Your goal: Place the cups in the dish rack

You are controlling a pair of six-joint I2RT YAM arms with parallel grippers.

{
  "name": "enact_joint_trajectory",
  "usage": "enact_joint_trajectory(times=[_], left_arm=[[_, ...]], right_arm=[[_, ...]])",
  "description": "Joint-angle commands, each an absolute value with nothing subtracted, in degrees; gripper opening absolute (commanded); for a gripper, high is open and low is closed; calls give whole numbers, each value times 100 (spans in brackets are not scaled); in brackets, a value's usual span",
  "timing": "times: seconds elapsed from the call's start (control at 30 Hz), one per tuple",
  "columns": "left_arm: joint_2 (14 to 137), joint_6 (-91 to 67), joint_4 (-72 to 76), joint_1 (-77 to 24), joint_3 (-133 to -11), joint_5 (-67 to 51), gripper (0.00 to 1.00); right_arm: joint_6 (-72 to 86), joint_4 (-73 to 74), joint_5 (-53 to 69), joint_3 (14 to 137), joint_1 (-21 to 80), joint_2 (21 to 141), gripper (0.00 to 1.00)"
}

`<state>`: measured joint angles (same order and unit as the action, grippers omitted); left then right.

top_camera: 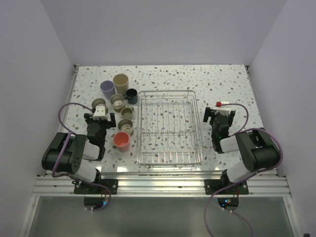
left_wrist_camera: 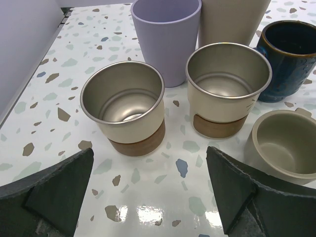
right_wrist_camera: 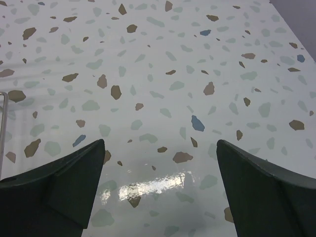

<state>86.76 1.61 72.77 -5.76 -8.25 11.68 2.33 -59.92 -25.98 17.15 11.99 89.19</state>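
The cups stand grouped left of the dish rack point(top_camera: 169, 127), which holds none. In the top view I see a lavender tumbler point(top_camera: 107, 89), a tall beige tumbler point(top_camera: 120, 82), a dark blue mug point(top_camera: 132, 95), a coral-pink cup point(top_camera: 121, 141) and several short steel or tan cups. My left gripper point(top_camera: 98, 113) is open and empty just short of a steel cup point(left_wrist_camera: 123, 106). Behind that cup stand a second steel cup point(left_wrist_camera: 227, 86), the lavender tumbler point(left_wrist_camera: 167, 34), the blue mug point(left_wrist_camera: 289, 59) and a tan cup point(left_wrist_camera: 286, 143). My right gripper point(top_camera: 219, 111) is open and empty, right of the rack.
The terrazzo table point(top_camera: 227, 84) is walled on three sides. The right wrist view shows bare tabletop between the open fingers point(right_wrist_camera: 59, 187) and a bit of the rack's wire point(right_wrist_camera: 2, 123) at its left edge. An aluminium rail point(top_camera: 158, 185) runs along the near edge.
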Motion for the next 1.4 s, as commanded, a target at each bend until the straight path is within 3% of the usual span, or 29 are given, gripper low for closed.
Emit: enact_joint_trajectory(times=[0.0,0.73,0.9,1.1,1.37], left_arm=[[8649,264,7945,-554,-896,1151,100],[8657,264,7945,-554,-896,1151,100],[8648,264,7937,-554,-896,1151,100],[8649,272,7945,-554,-896,1151,100],[8657,264,7945,-554,-896,1151,100]], right_arm=[[167,-6196,-2637,1846,1222,8851,99],[247,-5617,-2549,2117,1099,8535,98],[255,-3895,-2488,2803,1099,7683,98],[1010,-1647,-1364,3978,1239,6384,99],[2232,1149,-56,6087,1590,5740,99]])
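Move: The dish rack's middle is roughly 21 cm to the right hand's left, 5 cm back and some 4 cm lower. Past its far side, the dark blue mug stands about 40 cm left of the right hand and 9 cm ahead, the small beige cup 41 cm left and 2 cm ahead, the red cup 43 cm left and 11 cm back. From the idle left hand, the rack's middle is about 31 cm right and 5 cm back. The dish rack stays untouched while the empty right hand, after a near-still start, climbs ever faster by about 25 cm from low over the bare table, swinging some 8 cm left so that the sideways gap to the rack narrows. The wrist turns counter-clockwise by nearly 20 degrees, its left side rising as much and the fingertips tipping up about 10; the fingers stay wide open. ##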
